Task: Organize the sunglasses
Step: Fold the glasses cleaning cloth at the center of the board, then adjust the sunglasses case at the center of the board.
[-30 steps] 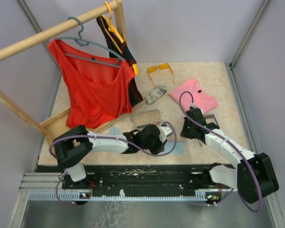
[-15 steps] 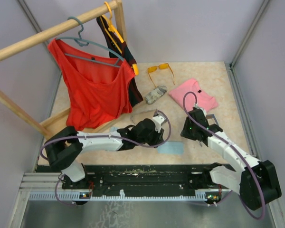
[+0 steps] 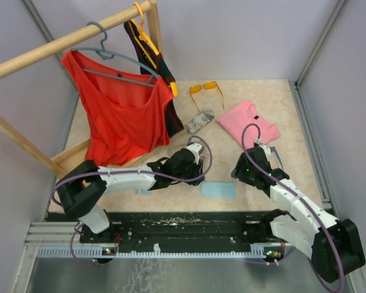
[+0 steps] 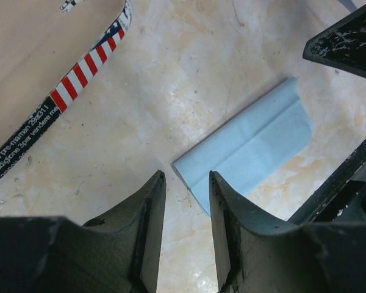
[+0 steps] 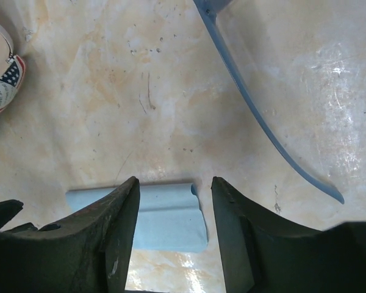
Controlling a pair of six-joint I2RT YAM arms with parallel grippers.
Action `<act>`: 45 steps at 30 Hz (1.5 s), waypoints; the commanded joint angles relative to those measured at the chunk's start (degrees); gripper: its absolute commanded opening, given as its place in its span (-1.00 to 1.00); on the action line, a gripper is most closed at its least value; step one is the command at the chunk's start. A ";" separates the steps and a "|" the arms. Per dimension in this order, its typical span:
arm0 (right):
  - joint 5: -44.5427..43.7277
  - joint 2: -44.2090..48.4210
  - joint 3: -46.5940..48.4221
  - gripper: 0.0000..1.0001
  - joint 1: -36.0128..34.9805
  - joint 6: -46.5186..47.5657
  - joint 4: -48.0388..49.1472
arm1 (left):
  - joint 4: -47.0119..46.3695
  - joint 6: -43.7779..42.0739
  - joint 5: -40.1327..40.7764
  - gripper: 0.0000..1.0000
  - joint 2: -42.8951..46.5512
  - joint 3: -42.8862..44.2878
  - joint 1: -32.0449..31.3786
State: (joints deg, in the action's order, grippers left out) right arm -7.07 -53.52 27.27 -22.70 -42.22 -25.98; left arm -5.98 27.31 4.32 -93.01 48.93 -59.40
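The orange-yellow sunglasses [image 3: 206, 90] lie open at the back of the table, far from both arms. Of the greyish-lilac sunglasses, only one thin arm [image 5: 262, 125] shows in the right wrist view, just beyond my right gripper. My left gripper [image 4: 186, 177] is open and empty, hovering near a corner of the folded light-blue cloth [image 4: 250, 146]. My right gripper [image 5: 174, 183] is open too, with its jaws over the cloth's [image 3: 218, 189] other end and nothing held. In the top view the left gripper [image 3: 194, 155] is left of the right gripper [image 3: 244, 171].
A beige glasses case [image 4: 43, 55] with flag-striped trim lies under the left arm. A small patterned case [image 3: 199, 122] and a pink folded garment [image 3: 249, 124] lie further back. The wooden clothes rack [image 3: 67, 39] with a red top [image 3: 119, 116] fills the left.
Both grippers have opened wider. The left arm has drawn back from the light-blue cloth toward the table's middle, leaving the cloth flat on the table. The right arm shifted only slightly.
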 commanded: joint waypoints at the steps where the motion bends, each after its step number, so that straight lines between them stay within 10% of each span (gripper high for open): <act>1: -1.34 0.72 0.12 0.00 0.19 -0.41 2.39 | 0.45 1.49 0.86 -0.18 0.77 -1.17 0.42; 28: 4.75 -4.17 5.61 -0.16 0.19 7.46 4.34 | 9.56 6.97 16.70 -0.23 17.39 -7.78 1.81; 34: 6.62 -10.58 12.30 -0.22 0.02 10.48 8.44 | 14.03 7.06 21.95 -0.20 25.58 -11.65 7.35; 45: 7.26 -32.86 28.02 -0.52 -0.36 15.86 12.19 | 11.32 4.39 22.65 -0.27 14.72 -8.53 16.37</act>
State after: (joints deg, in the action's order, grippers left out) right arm -0.30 -80.14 48.80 -22.68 -29.47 -16.99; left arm 6.85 33.01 26.59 -74.72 38.57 -44.66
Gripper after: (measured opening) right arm 0.273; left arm 0.365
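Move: Some 12 cm ahead and 5 cm to the left of the left hand is the middle of the open glasses case. The half-folded cloth lies 7 cm right and 5 cm back of that hand, the small cloth 25 cm left and 3 cm back. From the right hand the case is about 19 cm left and 10 cm ahead, the folded cloth 6 cm left and 5 cm back, the grey glasses 13 cm right and 6 cm ahead. Everything lies about 3 to 5 cm lower. Leaving the folded cloth, the left hand first eases 2 to 3 cm left, then arcs up and down again past the case's near side to its left end, about 17 cm left and 7 forward, turning some 35 degrees counter-clockwise, opening kept. The right hand dips 2 cm, then rises and goes about 10 cm forward and 6 left towards the case's right end, narrowing its fingers. ##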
